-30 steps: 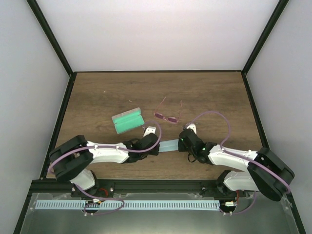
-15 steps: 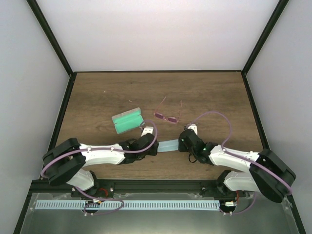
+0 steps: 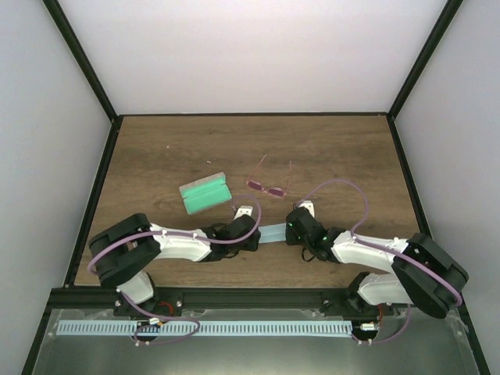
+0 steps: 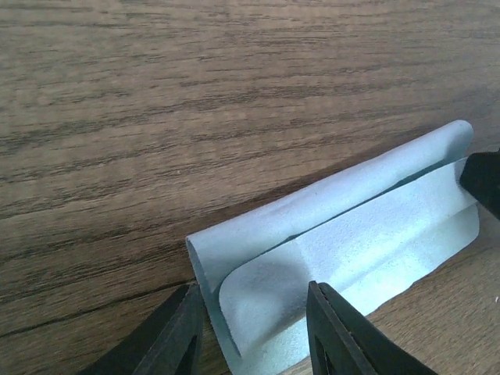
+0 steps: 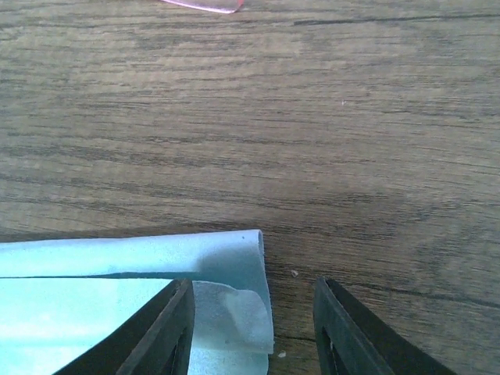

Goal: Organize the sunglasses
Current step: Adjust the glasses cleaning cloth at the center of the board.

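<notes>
The sunglasses [image 3: 269, 187], pink lenses and thin arms, lie on the table beyond both grippers; only a pink lens edge [image 5: 205, 4] shows in the right wrist view. A light blue cloth [image 3: 272, 233] lies folded over on the wood between the two arms. My left gripper [image 3: 255, 233] [image 4: 254, 328] is open, its fingers either side of the cloth's [image 4: 344, 226] left end. My right gripper [image 3: 288, 232] [image 5: 254, 328] is open around the cloth's [image 5: 226, 266] right end, with bare wood by its right finger. Neither gripper pinches the cloth.
A grey case with green lining [image 3: 205, 193] lies open left of the sunglasses, just beyond the left wrist. The wooden table [image 3: 351, 156] is walled by black frame posts and white panels. Both arms stretch low across the near strip of the table.
Both grippers have opened wider and come down around the cloth's ends, and the folded cloth still rests on the table. The left arm's elbow shifted back to the right.
</notes>
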{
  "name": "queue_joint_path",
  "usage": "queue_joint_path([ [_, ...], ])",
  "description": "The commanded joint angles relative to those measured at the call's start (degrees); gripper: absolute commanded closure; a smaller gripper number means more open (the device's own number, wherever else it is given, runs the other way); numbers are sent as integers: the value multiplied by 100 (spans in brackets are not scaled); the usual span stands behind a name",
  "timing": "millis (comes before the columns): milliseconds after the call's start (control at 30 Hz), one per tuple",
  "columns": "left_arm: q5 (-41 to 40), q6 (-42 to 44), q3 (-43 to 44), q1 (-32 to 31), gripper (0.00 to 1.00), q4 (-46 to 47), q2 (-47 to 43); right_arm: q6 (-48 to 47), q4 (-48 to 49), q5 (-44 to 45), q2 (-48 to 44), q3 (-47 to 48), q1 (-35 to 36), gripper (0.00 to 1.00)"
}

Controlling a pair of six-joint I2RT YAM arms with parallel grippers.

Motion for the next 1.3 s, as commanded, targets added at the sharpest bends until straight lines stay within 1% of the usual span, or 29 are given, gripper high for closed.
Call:
queue_joint_path([
  [0,187,-75,-6,-13,62,-142,174,-8,172,-87,174,211,25,57],
  [133,128,-80,-45,-11,65,-208,88,-1,277,-143,317,179,27,58],
  [200,143,-72,-58,-14,73,-218,53,1,332,-195,369,160,28,58],
  [300,82,-80,-82,-15,81,-229,35,15,436,-264,372,78,30,58],
  [433,66,-81,-87,-15,83,-238,52,3,590,-474,281,-16,30,59],
  [567,14,-62,-58,-16,85,-268,57,1,559,-442,247,-20,29,62],
  [867,-130,-48,-1,-12,90,-322,125,8,590,-388,280,-50,28,78],
  [1000,-193,-15,18,-8,96,-313,109,-1,592,-347,251,-55,30,84],
  [1167,-231,15,16,-12,96,-280,70,-6,551,-284,53,-73,30,91],
  [1233,-261,37,49,-8,96,-320,27,-19,541,-267,-55,-71,30,97],
  [1267,-284,49,65,-13,96,-335,-5,-39,528,-265,-104,-70,30,99],
])
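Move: The cleaning cloth, folded into a strip, lies crosswise between the hands: its middle is about 4 cm to the left hand's right, nearly level with it and 1 cm below. From the right hand, the cloth's middle is about 5 cm left, also level and some 2 cm below. The sunglasses lie roughly 15 cm ahead of the left hand and 2 cm right; the green case is about 12 cm ahead of it and 14 cm left. Both grippers shut on opposite ends of the folded cloth and pinch its upper flap. The left hand almost stays in place, closing before easing about half a centimetre left; the right first sinks about 1 cm, slides nearly 2 cm left towards the cloth's middle, then closes at the right end and starts to lift slightly. ##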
